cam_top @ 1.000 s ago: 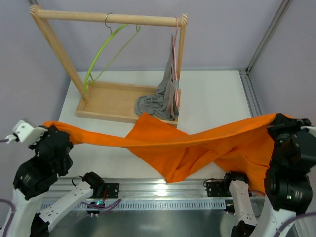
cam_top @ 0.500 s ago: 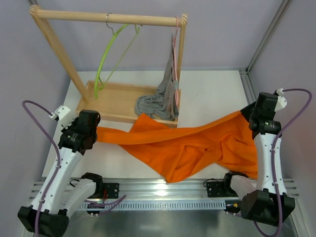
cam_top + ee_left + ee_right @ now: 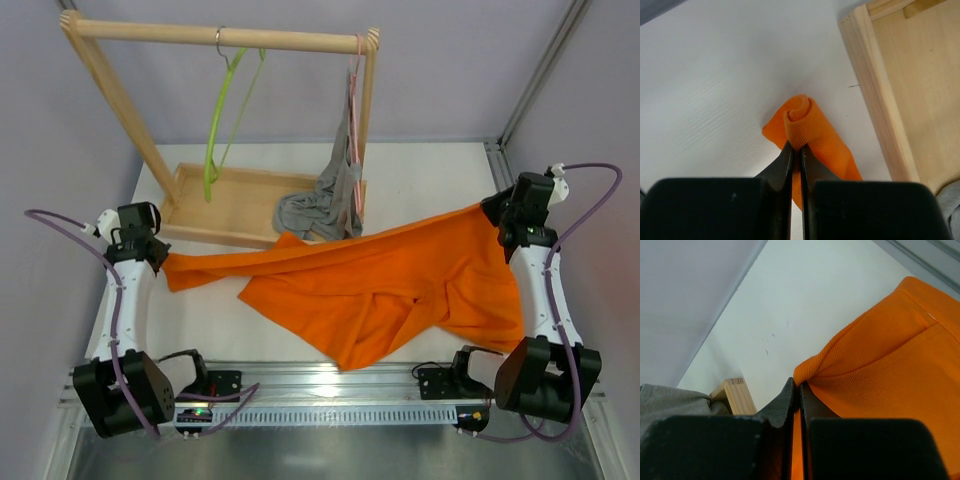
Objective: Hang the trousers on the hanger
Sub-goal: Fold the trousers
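Note:
The orange trousers (image 3: 380, 290) lie spread across the white table, stretched between both arms. At the left end my left gripper (image 3: 163, 262) is shut on a rolled corner of the cloth; the left wrist view shows the gripper (image 3: 796, 146) pinching that orange roll (image 3: 812, 125) beside the wooden tray. My right gripper (image 3: 487, 211) is shut on the upper right edge of the trousers, and in the right wrist view its tips (image 3: 799, 386) bite a fold of the cloth (image 3: 880, 365). The lime-green hanger (image 3: 222, 110) hangs by its hook from the rack's rod, bare.
A wooden rack stands at the back: top rod (image 3: 290, 40), slanted posts, and a tray base (image 3: 215, 210). A grey garment (image 3: 325, 205) hangs on a pink hanger (image 3: 353, 85) at the rod's right end, trailing into the tray. A metal rail (image 3: 330, 385) runs along the near edge.
Both arms have reached out and down toward the table, carrying the trousers' ends with them. The cloth now lies flatter and farther back. The green hanger has swung.

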Controlling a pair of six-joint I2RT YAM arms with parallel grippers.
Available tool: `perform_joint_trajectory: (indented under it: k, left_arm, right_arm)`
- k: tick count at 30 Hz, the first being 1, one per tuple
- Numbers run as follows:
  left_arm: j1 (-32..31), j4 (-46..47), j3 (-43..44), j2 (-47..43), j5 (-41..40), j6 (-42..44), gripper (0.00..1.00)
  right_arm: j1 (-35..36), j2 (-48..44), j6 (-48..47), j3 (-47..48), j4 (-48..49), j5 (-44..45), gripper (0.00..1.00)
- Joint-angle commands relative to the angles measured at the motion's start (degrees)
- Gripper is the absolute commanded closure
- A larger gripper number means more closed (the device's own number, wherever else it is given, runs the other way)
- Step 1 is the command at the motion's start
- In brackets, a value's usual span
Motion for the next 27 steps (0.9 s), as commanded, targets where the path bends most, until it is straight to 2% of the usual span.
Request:
perform_joint_trajectory:
  k: [1, 12, 16, 27]
  left_arm:
    - [0.74, 7.75, 3.86, 0.74, 2.27, 1.8, 1.0]
    - [2.42, 6.34, 14.94, 15.41, 1.39, 3.47, 1.0]
    - [2.59, 6.7, 17.31, 18.58, 1.91, 3.91, 1.0]
    - [2.59, 6.96, 20.82, 24.21, 5.42, 5.49, 0.99]
  right_arm:
    - [0.38, 0.84, 2.05, 0.92, 11.53, 0.2, 0.96]
    - [0.9, 9.1, 3.11, 3.11, 12.41, 3.54, 0.96]
    - [0.9, 12.7, 2.76, 3.29, 14.52, 1.78, 0.96]
    - [1.17, 18.07, 2.67, 6.54, 12.94, 1.43, 0.96]
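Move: Both hands already grip the upper edge of the orange trousers, stretched between them. From the left hand, the wooden tray's middle lies about 16 cm ahead and 20 cm right, its near left corner roughly 10 cm ahead and 5 cm left, all some 9 cm below. The right hand has bare table about 6 cm ahead and 15 cm below, the tray's near right corner 26 cm left and 3 cm back, and the grey garment 38 cm left and 4 cm ahead. Forward with both hands together, drawing the trousers' edge out over the table: the left goes about 9 cm towards the tray's near left corner, rising slightly and then sinking a little below its starting height. The right advances some 6 cm while sinking about as much towards the bare table. Fingers stay shut on the cloth and the wrists barely turn. ##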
